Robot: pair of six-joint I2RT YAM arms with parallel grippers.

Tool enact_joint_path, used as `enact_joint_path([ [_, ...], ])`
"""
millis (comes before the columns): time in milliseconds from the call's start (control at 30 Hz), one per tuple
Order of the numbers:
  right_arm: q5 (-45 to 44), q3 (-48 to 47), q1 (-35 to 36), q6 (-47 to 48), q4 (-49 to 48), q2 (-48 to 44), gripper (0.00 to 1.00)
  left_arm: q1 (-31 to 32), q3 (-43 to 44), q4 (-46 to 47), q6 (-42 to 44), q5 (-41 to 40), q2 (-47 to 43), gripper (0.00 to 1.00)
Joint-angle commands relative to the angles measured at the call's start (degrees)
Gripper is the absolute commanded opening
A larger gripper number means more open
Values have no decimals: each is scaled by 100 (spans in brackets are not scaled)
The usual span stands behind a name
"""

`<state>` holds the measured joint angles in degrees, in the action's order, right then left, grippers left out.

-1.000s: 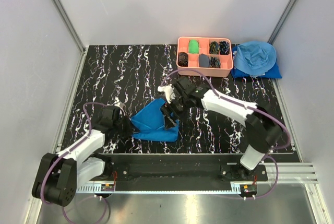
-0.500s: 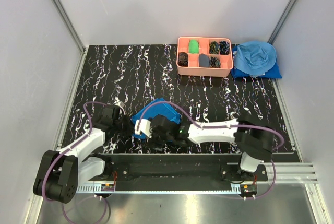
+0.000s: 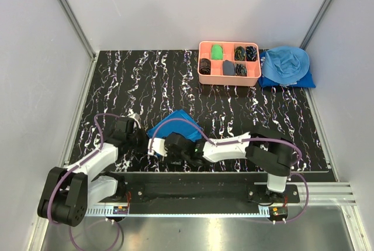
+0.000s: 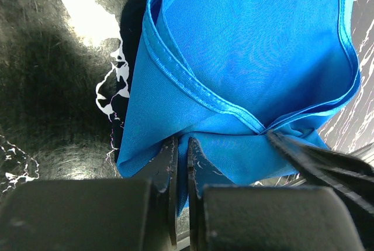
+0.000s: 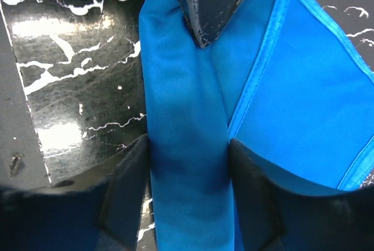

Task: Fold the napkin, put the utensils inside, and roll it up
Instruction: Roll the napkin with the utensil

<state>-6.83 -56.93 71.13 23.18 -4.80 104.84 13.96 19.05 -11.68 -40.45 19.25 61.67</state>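
The royal-blue napkin [image 3: 178, 121] lies bunched and folded over near the table's front edge, left of centre. My left gripper [image 3: 142, 140] is shut on a fold at its left corner, seen in the left wrist view [image 4: 180, 160] with the cloth [image 4: 251, 46] spreading beyond. My right gripper [image 3: 159, 145] reaches across from the right and is closing on a thick band of the same napkin [image 5: 304, 122], cloth filling the gap between its fingers [image 5: 125, 186]. The two grippers nearly touch. The fork and spoon are out of view.
A pink compartment tray [image 3: 228, 78] with small dark and green items stands at the back. A sky-blue heap of cloth [image 3: 285, 66] lies to its right. The black marbled table [image 3: 146, 81] is bounded by white walls.
My right arm moved down and a little toward the front left, its gripper now closing on the napkin near the left gripper. The napkin looks much as it was, partly hidden by my right arm. My left gripper barely moved.
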Motion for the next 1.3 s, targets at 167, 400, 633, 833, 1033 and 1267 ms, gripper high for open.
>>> enact_joint_path([
  [167,1199,-442,-293,-568,1138,292,38,-16,29,-80,274,79,-146,20],
  [400,2457,-556,-881,-1043,1657,414,31,-60,248,-580,283,-430,-901,56],
  [633,3467,-890,-1320,-1263,2219,740,29,-60,134,-818,81,-773,-1535,71],
  [833,4328,-1259,-1628,-1351,2615,1073,29,-60,-85,-572,54,-589,-1368,75],
  [1033,5111,-1690,-1928,-1457,3010,1522,27,-60,-252,-125,81,-484,-1228,75],
  [1267,5798,-2278,-2217,-1413,3529,2180,27,-60,-621,526,-25,114,-1017,70],
])
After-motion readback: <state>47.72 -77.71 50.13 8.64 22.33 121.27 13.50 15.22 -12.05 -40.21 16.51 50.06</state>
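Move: The napkin's near rolled edge lies right between the right hand's half-open fingers, its middle about 1 cm below them. That roll's left end is some 9 cm to the left, its right end about 9 cm to the right, and the flat part of the napkin has its middle roughly 10 cm ahead. From the left hand, the roll's left end is right in its shut pads and the flat part about 9 cm ahead and 9 cm to the right. Turning over away from the base, the right wrist rolls about 60 degrees with its fingers closing on the napkin's rolled edge, so the fingertips swing from pointing forward to pointing back while the hand sinks and shifts only a centimetre or so each way. Meanwhile the left hand opens and lets go of the roll's left end, rises about 3 cm, drifting slightly left, then drops halfway back and eases right, fingers staying wide around that end. ##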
